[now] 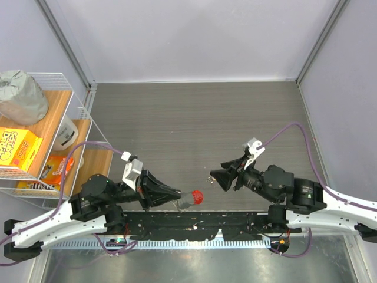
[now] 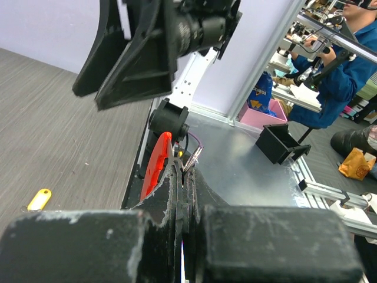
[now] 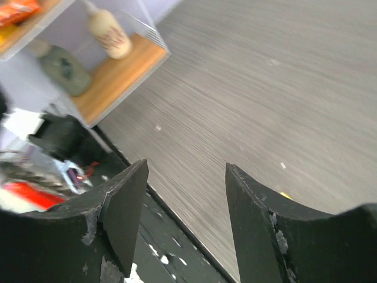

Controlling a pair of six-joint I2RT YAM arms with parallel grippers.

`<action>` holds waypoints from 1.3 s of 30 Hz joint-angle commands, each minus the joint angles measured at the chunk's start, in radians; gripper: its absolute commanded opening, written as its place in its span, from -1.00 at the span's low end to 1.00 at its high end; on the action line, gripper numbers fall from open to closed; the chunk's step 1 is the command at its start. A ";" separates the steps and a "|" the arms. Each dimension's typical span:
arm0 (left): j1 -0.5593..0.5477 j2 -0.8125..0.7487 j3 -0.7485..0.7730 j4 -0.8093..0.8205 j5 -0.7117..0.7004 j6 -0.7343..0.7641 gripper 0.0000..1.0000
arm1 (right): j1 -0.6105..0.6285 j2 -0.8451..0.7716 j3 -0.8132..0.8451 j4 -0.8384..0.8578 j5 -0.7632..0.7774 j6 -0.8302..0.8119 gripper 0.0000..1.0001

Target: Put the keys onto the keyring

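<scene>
My left gripper [image 1: 177,194] is shut on the keyring [image 1: 194,197], near the table's front edge. In the left wrist view the keyring's curved red plastic piece [image 2: 156,165] and thin silvery ring [image 2: 193,156] stick out past the closed fingertips of the left gripper [image 2: 184,172]. The key with its yellow tag [image 2: 39,199] lies flat on the wood-grain table, loose. Above it hangs my right gripper [image 1: 217,178], open with nothing between its fingers. In the right wrist view only a sliver of the key's yellow tag [image 3: 285,195] shows beside the right finger of the right gripper [image 3: 185,168].
A white wire shelf [image 1: 65,118] stands at the left with snack boxes, a grey bag and a bottle [image 3: 109,32]. The black base rail [image 1: 194,221] runs along the near edge under both grippers. Grey walls close off the back and sides.
</scene>
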 commanded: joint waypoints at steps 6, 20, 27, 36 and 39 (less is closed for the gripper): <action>0.001 -0.026 -0.003 0.033 0.020 0.009 -1.00 | -0.152 0.082 -0.215 -0.165 0.084 0.332 0.21; 0.001 -0.083 -0.028 -0.004 0.003 0.002 -1.00 | -0.231 0.556 -0.148 0.054 0.109 0.432 0.30; 0.001 -0.117 -0.045 -0.031 -0.001 -0.001 -1.00 | -0.258 0.689 -0.091 0.111 0.084 0.481 0.29; 0.001 -0.186 -0.055 -0.086 -0.014 0.003 -1.00 | -0.260 0.807 -0.018 0.079 0.095 0.533 0.24; 0.001 -0.202 -0.059 -0.100 -0.018 0.000 -1.00 | -0.260 0.823 -0.014 0.059 0.104 0.554 0.24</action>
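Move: The yellow-tagged key lies on the table far below the open right hand, some 28 cm down, about 9 cm ahead and 3 cm to its right. The red-tagged keyring in the left hand's fingers is at roughly the right hand's height, about 7 cm to its left and 8 cm back. From the left hand, the yellow-tagged key is about 17 cm ahead, 13 cm right and 31 cm down. Down fast, about 24 cm, the right hand plunges towards the yellow-tagged key, working forward as it sinks; it first swings right, then back left as the drop eases. Its wrist tips the still-open fingers down and turns clockwise, each some 30 degrees. The left hand, still gripping the red-tagged keyring, draws a little left and down. ##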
